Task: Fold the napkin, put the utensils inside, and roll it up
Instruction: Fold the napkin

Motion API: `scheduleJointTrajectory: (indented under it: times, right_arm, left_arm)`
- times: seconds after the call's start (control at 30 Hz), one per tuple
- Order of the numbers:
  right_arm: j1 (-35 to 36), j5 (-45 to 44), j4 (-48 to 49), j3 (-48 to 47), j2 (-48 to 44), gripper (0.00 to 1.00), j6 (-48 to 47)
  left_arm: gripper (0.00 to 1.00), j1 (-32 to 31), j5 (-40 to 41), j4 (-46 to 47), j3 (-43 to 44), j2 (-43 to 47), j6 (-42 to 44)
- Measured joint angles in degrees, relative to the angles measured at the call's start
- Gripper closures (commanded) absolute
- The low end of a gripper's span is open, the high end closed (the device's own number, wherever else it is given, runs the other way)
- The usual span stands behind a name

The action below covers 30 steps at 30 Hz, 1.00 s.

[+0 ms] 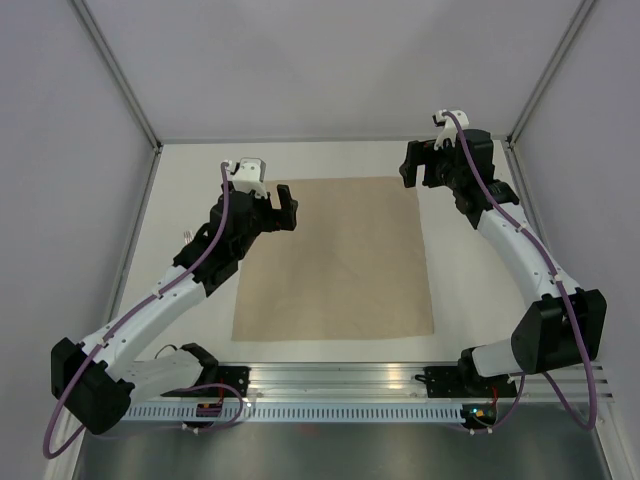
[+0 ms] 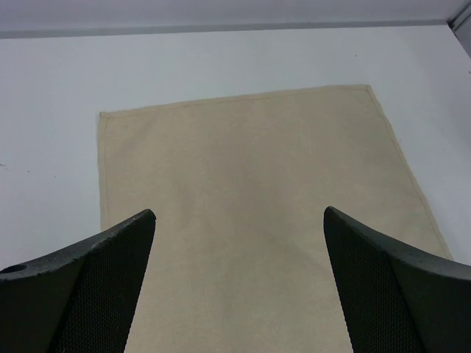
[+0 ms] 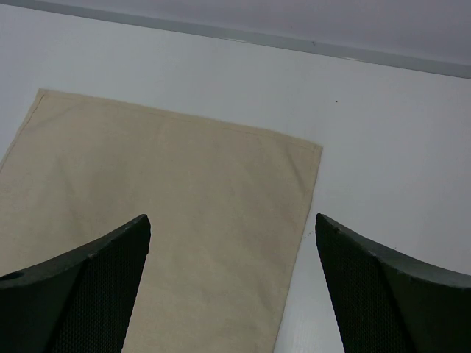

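The tan napkin (image 1: 340, 260) lies flat and unfolded on the white table (image 1: 470, 290). My left gripper (image 1: 280, 212) hovers open and empty over the napkin's far left corner. In the left wrist view the napkin (image 2: 243, 147) spreads out below the gripper (image 2: 239, 212), its jaws wide apart. My right gripper (image 1: 413, 165) hovers open and empty just beyond the napkin's far right corner. In the right wrist view the napkin (image 3: 169, 162) and its edge lie below the gripper (image 3: 232, 218). No utensils show in either wrist view.
Grey walls and metal frame posts (image 1: 120, 80) enclose the table on three sides. A slotted metal rail (image 1: 340, 380) with the arm bases runs along the near edge. The tines of a fork show on the table left of the left arm.
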<state>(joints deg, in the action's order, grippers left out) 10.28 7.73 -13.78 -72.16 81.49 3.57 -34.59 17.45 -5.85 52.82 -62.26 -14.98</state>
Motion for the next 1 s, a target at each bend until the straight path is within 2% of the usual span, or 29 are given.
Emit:
scheduleJointTrajectory:
  times: [0.37, 0.47, 0.7, 1.0]
  right_arm:
    - [-0.02, 0.92, -0.63, 0.02, -0.22, 0.02, -0.46]
    - [-0.02, 0.94, -1.18, -0.02, -0.22, 0.02, -0.70]
    - [-1.57, 0.37, -3.76, -2.93, -0.22, 0.02, -0.90]
    - [-8.98, 1.09, -7.37, -5.22, -0.59, 0.05, -0.81]
  left_arm:
    - [0.00, -0.07, -1.66, 0.02, 0.00, -0.57, 0.24]
    - [0.00, -2.23, -1.14, 0.04, 0.28, -2.05, 1.01]
    - [0.03, -17.33, 4.68, 1.22, 4.66, -14.49, 2.32]
    - [0.05, -36.09, 11.39, 6.01, 12.48, -34.01, 2.86]
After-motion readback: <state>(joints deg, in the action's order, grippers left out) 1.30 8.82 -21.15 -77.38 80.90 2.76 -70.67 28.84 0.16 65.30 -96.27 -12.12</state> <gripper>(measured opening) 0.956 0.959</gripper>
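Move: The napkin's near right corner, the spot the left hand seems bound for, lies about 37 cm to its right, 22 cm back and some 25 cm below. The napkin's near left corner is also 22 cm back but 8 cm to the left, its far left corner 22 cm ahead and 8 cm left; the fork lies level, 23 cm left. From the right hand, the near right corner is about 32 cm back, neither left nor right, 25 cm below. Towards the napkin's near right corner, the left hand sweeps some 24 cm right across the cloth, gathering speed, while sinking and drawing back about 10 cm each; it turns roughly 25 degrees clockwise, its left side rising, fingers still wide open and touching nothing. The right hand, also open, shifts about 6 cm right, rising a little, clear of the napkin's right edge. ##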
